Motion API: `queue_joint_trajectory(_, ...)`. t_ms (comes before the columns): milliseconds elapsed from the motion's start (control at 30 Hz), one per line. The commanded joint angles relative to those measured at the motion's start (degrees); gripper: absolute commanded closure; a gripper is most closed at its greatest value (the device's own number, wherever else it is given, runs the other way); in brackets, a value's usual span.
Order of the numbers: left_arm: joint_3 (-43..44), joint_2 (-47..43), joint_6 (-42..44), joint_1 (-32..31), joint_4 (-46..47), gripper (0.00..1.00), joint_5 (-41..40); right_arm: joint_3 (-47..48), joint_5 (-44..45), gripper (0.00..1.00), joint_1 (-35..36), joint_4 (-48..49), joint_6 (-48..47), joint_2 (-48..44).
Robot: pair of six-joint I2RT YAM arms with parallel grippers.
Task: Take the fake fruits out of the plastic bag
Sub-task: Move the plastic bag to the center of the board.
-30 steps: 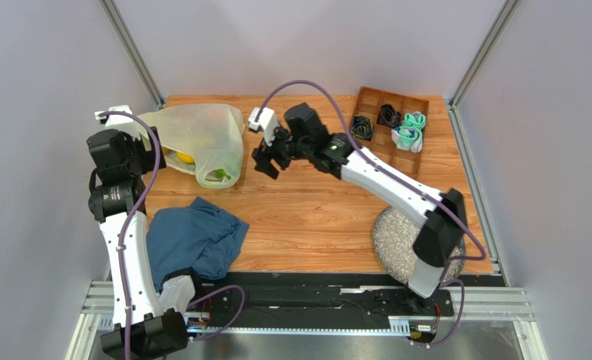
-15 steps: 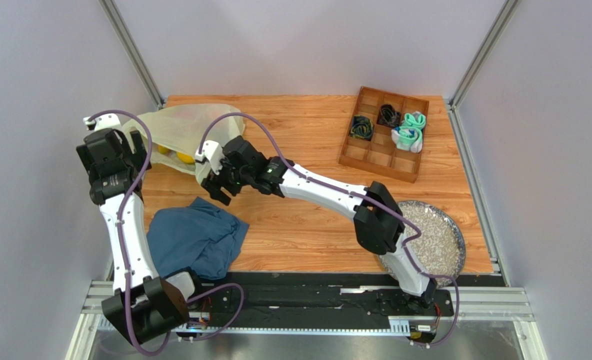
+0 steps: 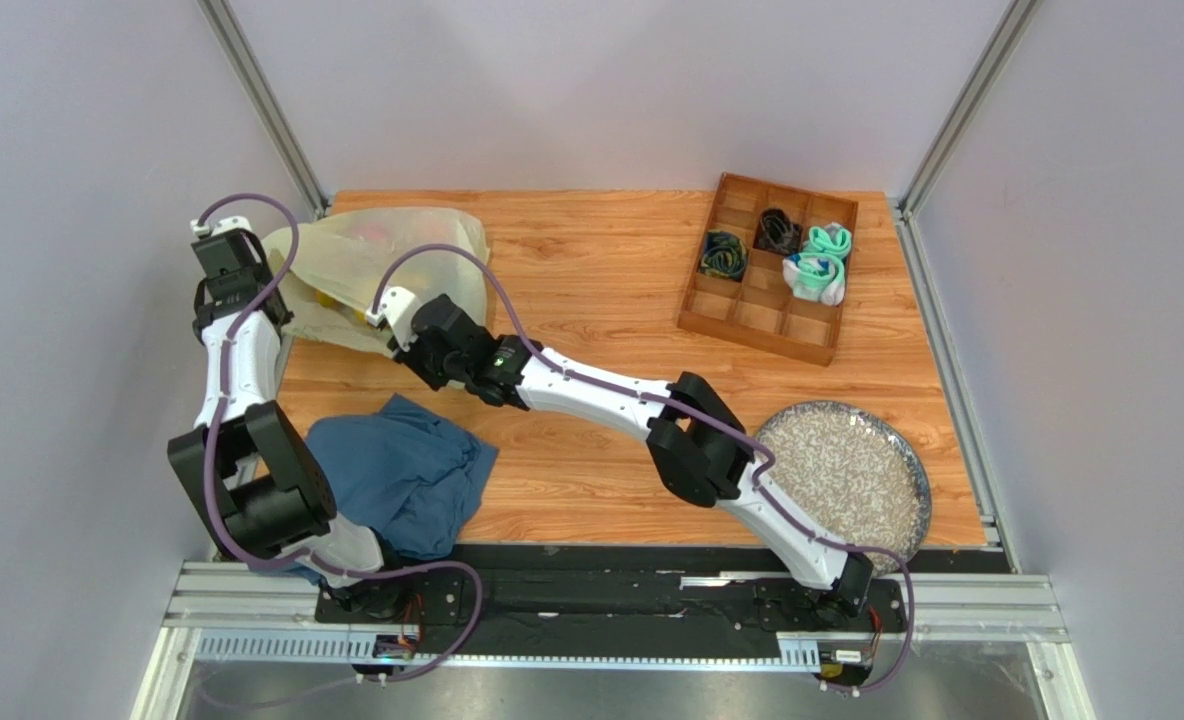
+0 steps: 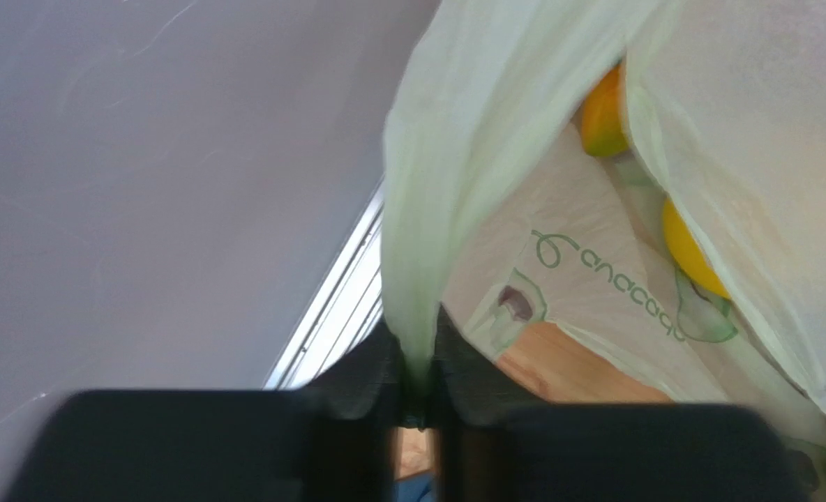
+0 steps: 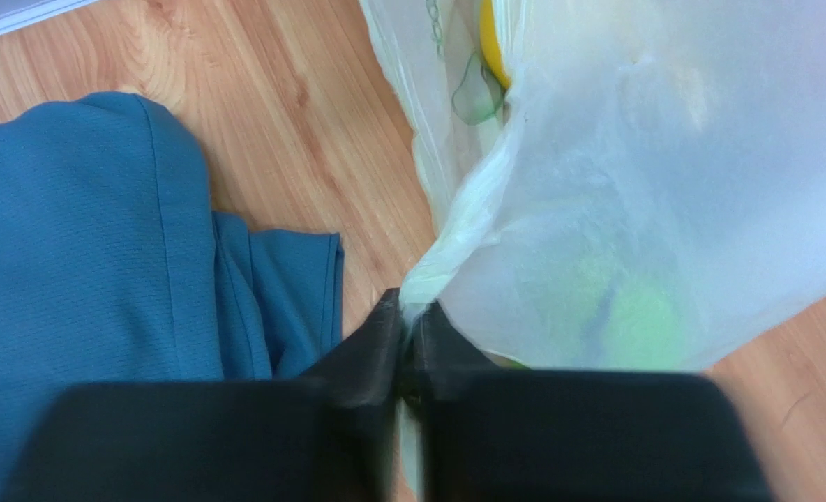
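Note:
The plastic bag [image 3: 346, 264] lies at the table's back left, pale yellow-green and crinkled, with the fake fruits inside. My left gripper [image 4: 417, 368] is shut on a gathered strip of the bag [image 4: 459, 157] at its left edge. An orange fruit [image 4: 603, 110] and a yellow fruit [image 4: 688, 251] show through the opening there. My right gripper [image 5: 411, 326] is shut on the bag's near right corner [image 5: 470, 220]. A green apple [image 5: 637, 319] shows through the film beside it. In the top view the left gripper [image 3: 274, 287] and right gripper [image 3: 404, 335] flank the bag.
A crumpled blue cloth [image 3: 395, 473] lies near the front left, just below the right gripper. A wooden divided box [image 3: 744, 312] with rolled socks stands at the back right. A round metal tray [image 3: 905, 533] of pale granules sits front right. The left wall is close.
The right arm swung left from mid-table to the bag's near corner and shut on it. The left gripper shifted to the bag's left edge and shut on the film.

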Motion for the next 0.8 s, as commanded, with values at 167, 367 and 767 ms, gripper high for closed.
queue_joint_trajectory(167, 0.74, -10.69, 2.13, -3.32, -7.01, 1.00, 22.76, -18.08, 3.49, 1.00, -5.79, -1.02, -0.94, -23.21)
queue_joint_trajectory(367, -1.82, -26.00, 7.15, -8.67, -17.11, 1.00, 46.14, -31.89, -0.39, 1.00, -16.68, -6.73, -2.34, -41.04)
queue_joint_trajectory(767, -8.93, -36.49, 1.62, -25.47, -21.52, 1.00, 64.71, -53.52, -1.88, 1.00, -32.52, -16.85, -7.27, -55.22)
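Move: The plastic bag lies between the hands, which already have its rim between their unfinished grips: its middle is some 10 cm ahead and 3 cm left of the right hand, and about 20 cm right and 5 cm ahead of the left. The board's centre is about 28 cm right of and level with the right hand, 52 cm right of the left. From the right hand, the blue cloth sits 15 cm back; the wooden tray, 47 cm right, 12 cm ahead. Both grippers finish closing on the bag's rim, then swing the bag right together towards the board's centre, the right hand leading some 37 cm and arching up about 15 cm before dipping. The left hand follows about 33 cm right, drawing back and rising 13 cm each while it turns some 75 degrees clockwise; both keep their pinch. ##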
